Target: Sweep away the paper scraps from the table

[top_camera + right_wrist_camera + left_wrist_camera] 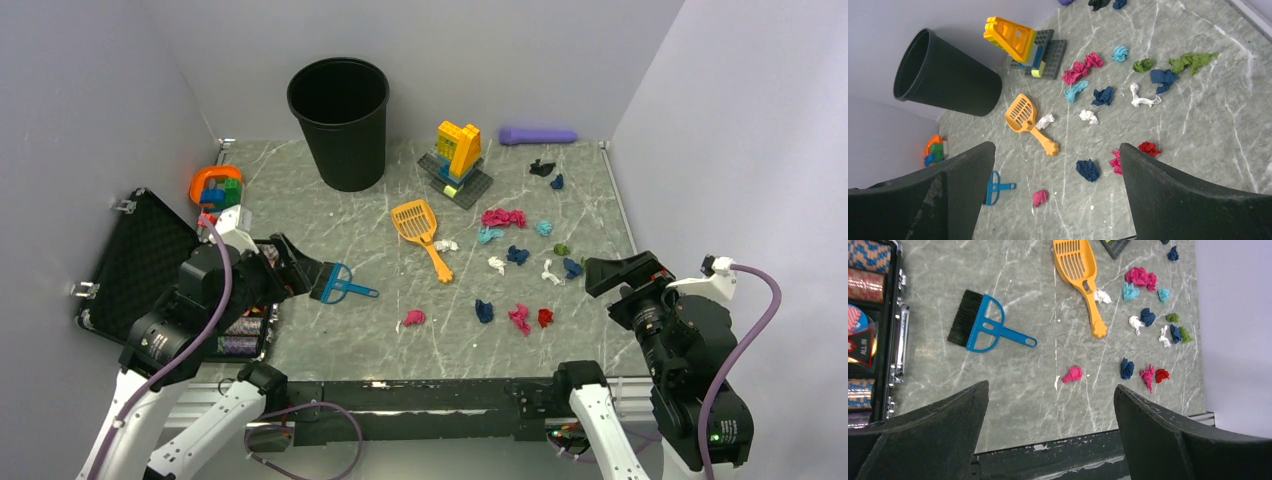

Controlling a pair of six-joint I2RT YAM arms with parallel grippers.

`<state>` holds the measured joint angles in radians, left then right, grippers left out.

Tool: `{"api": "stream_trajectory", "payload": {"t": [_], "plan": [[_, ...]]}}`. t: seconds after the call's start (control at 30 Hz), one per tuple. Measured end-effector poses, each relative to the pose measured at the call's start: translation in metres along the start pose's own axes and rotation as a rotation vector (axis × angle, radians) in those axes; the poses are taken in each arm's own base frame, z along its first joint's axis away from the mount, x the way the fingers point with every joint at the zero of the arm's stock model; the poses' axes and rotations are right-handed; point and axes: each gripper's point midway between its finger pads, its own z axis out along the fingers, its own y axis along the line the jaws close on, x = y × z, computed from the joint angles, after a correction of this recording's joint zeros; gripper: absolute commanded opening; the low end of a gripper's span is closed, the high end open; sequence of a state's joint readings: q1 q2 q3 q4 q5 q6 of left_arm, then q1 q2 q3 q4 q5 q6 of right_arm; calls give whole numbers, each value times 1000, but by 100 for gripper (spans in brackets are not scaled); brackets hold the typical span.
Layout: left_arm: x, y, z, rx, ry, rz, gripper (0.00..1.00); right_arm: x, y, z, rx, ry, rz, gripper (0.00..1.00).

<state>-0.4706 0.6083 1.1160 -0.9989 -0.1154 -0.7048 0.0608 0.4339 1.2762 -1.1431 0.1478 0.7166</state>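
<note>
Several small paper scraps (pixel 503 217) in pink, teal, dark blue, green, white, red and black lie scattered over the right half of the table (pixel 360 340). One pink scrap (pixel 1072 374) sits alone near the front. A dark blue scrap (pixel 1088 169) shows in the right wrist view. A blue hand brush (pixel 340 286) lies left of centre and an orange slotted scoop (pixel 420 228) lies in the middle. My left gripper (pixel 305 268) (pixel 1051 386) hovers open just left of the brush. Open and holding nothing, my right gripper (pixel 622 272) (pixel 1058 146) hangs at the right edge, beside the scraps.
A black bin (pixel 340 120) stands at the back. The yellow-and-orange brick build (pixel 458 155) and a purple object (pixel 538 135) sit at the back right. An open black case (pixel 135 260) with poker chips lies left, with coloured toys (pixel 215 187) behind it. A metal rail (pixel 440 385) edges the front.
</note>
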Motion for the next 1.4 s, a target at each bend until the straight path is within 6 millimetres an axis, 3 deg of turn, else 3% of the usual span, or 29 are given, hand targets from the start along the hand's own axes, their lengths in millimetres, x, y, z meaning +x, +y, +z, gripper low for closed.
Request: {"api": "stream_trajectory", "payload": {"t": [0.37, 0.5, 0.7, 0.9, 1.17, 1.4], "plan": [[26, 7, 29, -84, 128, -90, 99, 6, 0, 0, 0, 27, 9, 100], [42, 17, 45, -162, 172, -201, 99, 8, 0, 1, 1, 37, 11, 100], [77, 30, 87, -413, 314, -456, 97, 11, 1, 3, -5, 51, 18, 100], [114, 47, 122, -685, 420, -649, 84, 16, 6, 5, -27, 77, 31, 100], [118, 47, 145, -807, 342, -867, 78, 15, 16, 9, -63, 91, 31, 100], [129, 50, 170, -870, 270, -921, 75, 12, 32, 14, -107, 140, -23, 100]]}}
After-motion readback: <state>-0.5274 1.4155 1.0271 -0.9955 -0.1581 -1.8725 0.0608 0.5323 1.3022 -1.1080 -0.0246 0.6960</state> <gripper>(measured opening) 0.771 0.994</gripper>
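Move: The brush's blue handle lies on the table about 8 cm ahead of the left gripper, 6 cm to its right and some 27 cm below. The nearest pink scrap lies about 11 cm right of that handle and 6 cm nearer the base; the orange scoop's middle is some 14 cm right of the handle and 14 cm farther out. From the right gripper the handle is roughly 44 cm left, 12 cm ahead and 33 cm down. Bring the left gripper down about 20 cm onto a spot just over the brush handle, working forward and to the right as it sinks. Pitch the fingers to point nearly straight down and swing the wrist some 50 degrees counter-clockwise so they straddle the handle's line, narrowing them by about a quarter, short of touching. Let the right gripper ease a little left and forward. ##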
